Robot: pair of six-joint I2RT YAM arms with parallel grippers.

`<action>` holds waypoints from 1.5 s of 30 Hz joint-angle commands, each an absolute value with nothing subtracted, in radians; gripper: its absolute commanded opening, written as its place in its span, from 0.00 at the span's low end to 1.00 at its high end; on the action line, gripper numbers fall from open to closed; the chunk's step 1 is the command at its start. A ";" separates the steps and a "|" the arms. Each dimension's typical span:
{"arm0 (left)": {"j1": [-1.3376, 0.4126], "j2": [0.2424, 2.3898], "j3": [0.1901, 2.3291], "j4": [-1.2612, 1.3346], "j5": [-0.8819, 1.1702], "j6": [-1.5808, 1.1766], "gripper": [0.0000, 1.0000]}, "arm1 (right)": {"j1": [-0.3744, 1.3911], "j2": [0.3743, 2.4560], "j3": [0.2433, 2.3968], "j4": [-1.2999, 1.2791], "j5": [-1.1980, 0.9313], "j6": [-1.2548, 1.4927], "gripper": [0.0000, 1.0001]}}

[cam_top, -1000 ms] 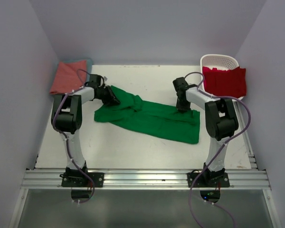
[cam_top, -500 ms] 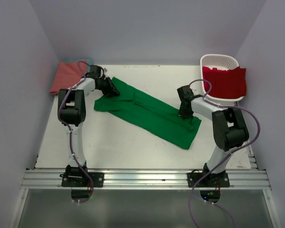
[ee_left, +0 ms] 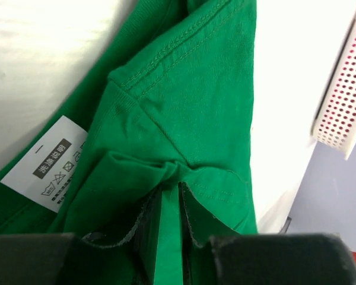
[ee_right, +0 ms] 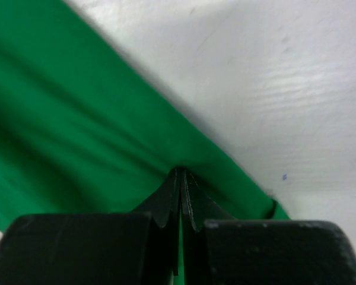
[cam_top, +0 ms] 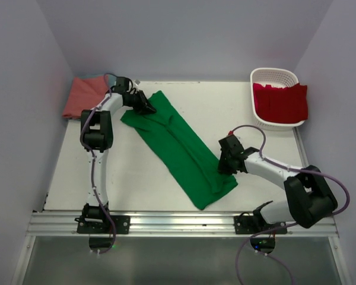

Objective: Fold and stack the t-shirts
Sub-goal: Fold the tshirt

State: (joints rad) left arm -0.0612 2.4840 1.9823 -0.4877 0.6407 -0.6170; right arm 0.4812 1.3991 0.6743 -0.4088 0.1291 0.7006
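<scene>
A bright green t-shirt [cam_top: 181, 148] lies stretched in a long diagonal band from the back left to the near middle of the table. At its far end my left gripper [cam_top: 147, 108] is shut on a fold of the green cloth [ee_left: 184, 107] beside a white care label [ee_left: 44, 161]. My right gripper [cam_top: 225, 166] is shut on the shirt's near right edge [ee_right: 77, 136], low over the table. A salmon-pink t-shirt [cam_top: 83, 95] lies folded at the back left corner. A red t-shirt [cam_top: 282, 101] hangs over the basket.
A white lattice basket [cam_top: 274, 77] stands at the back right, its wall also showing in the left wrist view [ee_left: 344, 95]. Grey walls close in the table on three sides. A metal rail [cam_top: 178, 222] runs along the near edge.
Both arms have swung the green shirt round: the left gripper moved back and right, the right gripper came toward the near edge, and the shirt turned from a near-level band to a steep diagonal.
</scene>
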 commanded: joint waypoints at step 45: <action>-0.170 1.525 1.027 0.034 0.511 -0.586 0.47 | 0.661 1.568 1.274 -0.436 0.326 0.512 0.84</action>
State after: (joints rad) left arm -0.1326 1.6630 1.1469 0.0208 0.5743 -0.5945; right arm 0.7368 1.4559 1.1965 -0.5522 0.4301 0.6132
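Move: The shut right fingers are already on the green t-shirt's right edge; the middle of its near end lies about 11 cm back and 2 cm left of them, 1 cm lower. The laundry basket is some 35 cm ahead of the right hand and 21 cm to its right. The left fingers rest on the t-shirt's far end, whose middle is 2 cm ahead and 3 cm left; the folded stack lies 25 cm left of the left hand and 5 cm ahead. Stroke the shut right fingers back and left along the t-shirt to its near end, about 16 cm, while the left fingers draw the far end some 5 cm right. Then raise both clear: open the right wide, tilt its fingers outward and send it forward over the t-shirt; lift the left steeply, open it wider, tilting it up, and bring it back and partly down. ##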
